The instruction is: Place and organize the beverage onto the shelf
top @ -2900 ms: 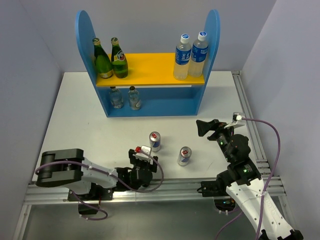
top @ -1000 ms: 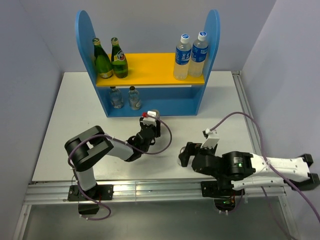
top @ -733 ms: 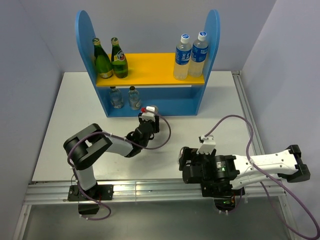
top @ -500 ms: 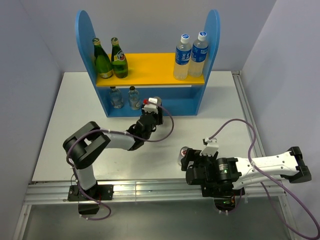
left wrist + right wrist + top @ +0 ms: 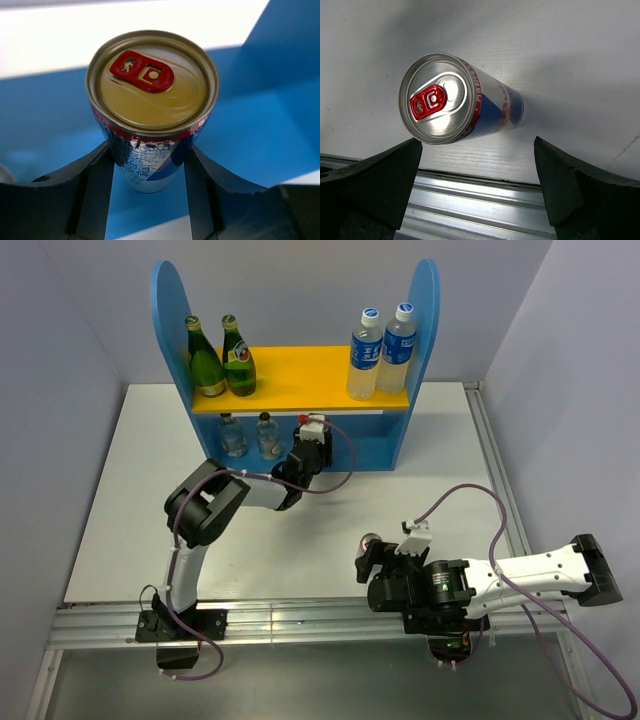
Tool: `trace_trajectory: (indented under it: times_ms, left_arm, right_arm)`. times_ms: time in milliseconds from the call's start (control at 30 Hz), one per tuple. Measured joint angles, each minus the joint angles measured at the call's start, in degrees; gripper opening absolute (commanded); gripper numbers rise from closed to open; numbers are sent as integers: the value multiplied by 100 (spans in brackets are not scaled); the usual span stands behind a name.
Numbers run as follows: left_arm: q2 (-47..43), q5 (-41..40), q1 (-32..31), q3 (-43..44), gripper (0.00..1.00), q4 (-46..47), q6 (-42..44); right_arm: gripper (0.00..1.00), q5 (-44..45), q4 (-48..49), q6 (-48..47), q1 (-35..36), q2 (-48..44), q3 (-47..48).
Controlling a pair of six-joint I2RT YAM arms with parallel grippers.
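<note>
My left gripper reaches into the lower level of the blue shelf and is shut on a silver-blue-red can. The can is upright between both fingers, over the blue floor, right of two short clear bottles. Two dark green bottles stand on the yellow board. The second can stands on the white table, also in the top view. My right gripper is open wide just short of it, with the can beyond its fingertips.
Two taller clear bottles with blue caps stand at the right of the yellow board. A metal rail runs along the table's near edge under my right gripper. Walls close in the table on the left, the back and the right.
My left gripper carried its can from the table in front of the shelf into the lower level. My right arm swung down and left to the second can near the front edge.
</note>
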Motion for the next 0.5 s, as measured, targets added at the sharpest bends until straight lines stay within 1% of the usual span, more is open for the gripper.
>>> trace_trajectory:
  times_ms: [133, 167, 200, 267, 300, 333, 367, 400, 433, 500]
  left_arm:
    - [319, 131, 144, 339, 0, -186, 0]
    - [334, 179, 173, 417, 3, -258, -2]
    - [343, 197, 197, 459, 14, -302, -4]
    - [348, 238, 238, 518, 32, -378, -4]
    - [356, 256, 249, 529, 48, -393, -4]
    - [365, 282, 256, 533, 56, -426, -7]
    - [369, 297, 256, 533, 70, -433, -17]
    - [369, 321, 256, 533, 93, -435, -22]
    - [369, 330, 256, 533, 99, -433, -22]
    - [369, 350, 256, 533, 99, -391, -85]
  right_arm:
    - [100, 72, 68, -15, 0, -142, -109]
    - [100, 92, 76, -24, 0, -175, -133]
    - [100, 105, 118, -42, 0, -205, -164]
    - [100, 125, 190, -103, 0, -219, -221]
    - [100, 136, 223, -127, 0, -219, -236]
    - [100, 138, 267, -149, 0, -216, -254]
    - [100, 144, 313, -173, 0, -203, -264]
    - [100, 157, 354, -188, 0, -190, -275]
    - [100, 170, 396, -210, 0, -153, -278]
    - [100, 195, 463, -227, 0, -92, -278]
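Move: On the lower shelf, the spot for the can held by the left fingers is about 2 cm ahead and some 3 cm below that hand. Level with this spot, the nearer small clear bottle stands about 11 cm to the hand's left, the farther one about 20 cm left. From the right hand the spot lies roughly 35 cm ahead and 14 cm left, while the remaining can is close by, about 4 cm ahead and 2 cm left. Carrying the held can deeper into the lower shelf, the left hand goes forward about 2.5 cm while sinking just over 1 cm, then stops to the right of the two clear bottles. There it stays, barely turning, and the fingers open from their grip to nearly full width, letting go of the can. ##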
